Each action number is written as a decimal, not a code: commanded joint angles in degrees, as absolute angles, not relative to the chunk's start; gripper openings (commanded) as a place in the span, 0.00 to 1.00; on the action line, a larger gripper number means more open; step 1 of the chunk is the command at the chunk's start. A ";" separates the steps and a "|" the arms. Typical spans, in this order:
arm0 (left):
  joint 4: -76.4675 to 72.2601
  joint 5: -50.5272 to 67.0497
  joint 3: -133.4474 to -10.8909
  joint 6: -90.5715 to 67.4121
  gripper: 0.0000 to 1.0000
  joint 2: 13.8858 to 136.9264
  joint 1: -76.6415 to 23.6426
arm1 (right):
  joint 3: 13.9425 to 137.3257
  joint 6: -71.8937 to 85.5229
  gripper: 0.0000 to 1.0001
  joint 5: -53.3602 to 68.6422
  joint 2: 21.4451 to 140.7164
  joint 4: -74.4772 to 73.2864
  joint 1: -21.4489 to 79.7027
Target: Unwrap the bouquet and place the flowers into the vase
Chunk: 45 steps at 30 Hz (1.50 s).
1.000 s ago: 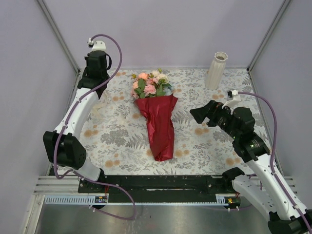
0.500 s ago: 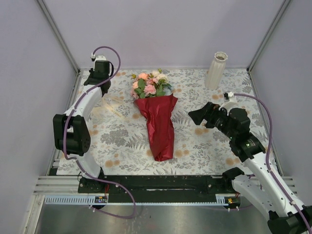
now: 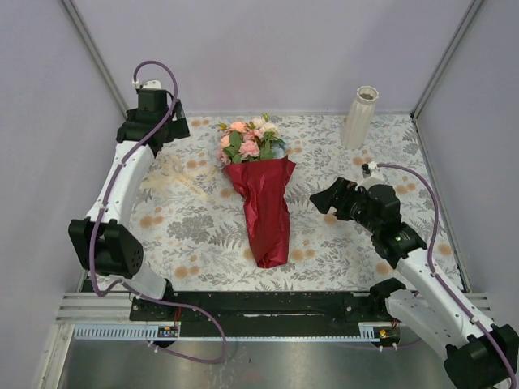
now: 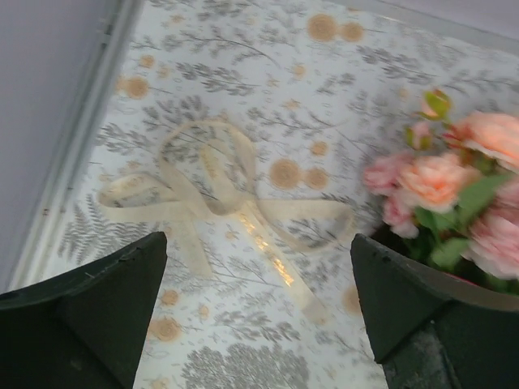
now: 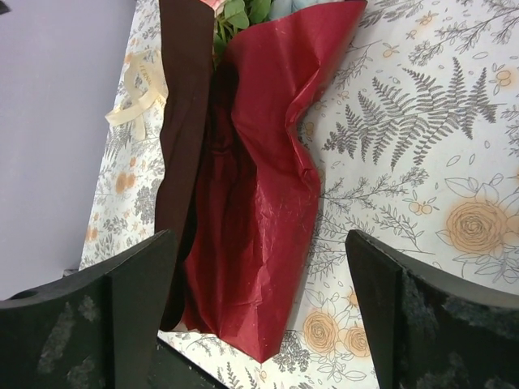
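The bouquet (image 3: 263,212) lies in the middle of the table in dark red crinkled paper (image 5: 259,194), its flowers (image 3: 250,142) pointing to the back. A cream ribbon (image 3: 174,178) lies loose on the cloth to its left. My left gripper (image 3: 160,134) hangs open above the back left corner, over the ribbon (image 4: 215,203), with the pink and peach flowers (image 4: 442,182) to its right and nothing between its fingers (image 4: 105,308). My right gripper (image 3: 319,197) is open just right of the wrapping, empty. The cream ribbed vase (image 3: 359,116) stands upright at the back right.
A floral printed tablecloth (image 3: 203,235) covers the table. Grey walls and metal frame posts (image 3: 97,57) close in the left, back and right. A black rail (image 3: 268,304) with the arm bases runs along the near edge.
My left gripper has opened and let go of the ribbon, which now lies on the cloth; the arm has lifted away. My right gripper has moved down beside the wrapping.
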<state>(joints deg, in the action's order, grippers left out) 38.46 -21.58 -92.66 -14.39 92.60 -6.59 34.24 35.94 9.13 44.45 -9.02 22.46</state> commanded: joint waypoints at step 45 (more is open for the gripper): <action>26.89 17.57 -59.67 -27.42 0.96 83.31 -26.37 | 46.24 44.04 0.40 29.54 114.08 53.88 22.50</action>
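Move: The right hand's target, the wrapping paper's right edge near its open end, is about 13 cm ahead, 12 cm to its left and 16 cm below; the flowers are some 28 cm ahead and 22 cm left, the vase 28 cm ahead and 11 cm right. For the left hand, the wrap's left edge is about 12 cm back, 23 cm right and 23 cm down, the flowers roughly 10 cm ahead and 25 cm right, the discarded ribbon about 1 cm back and 3 cm left. The right hand sinks about 15 cm while drifting left, then swings forward and farther left at low height to the wrap's right edge, its opening narrowing to about half around a fold of the paper there. Meanwhile the left hand, fingers kept wide open, leaves the ribbon side and sweeps some 20 cm right and 15 cm back while descending, turns about 35 degrees clockwise, pauses, then sinks on over the wrap's left edge with its fingers tipping further down. ##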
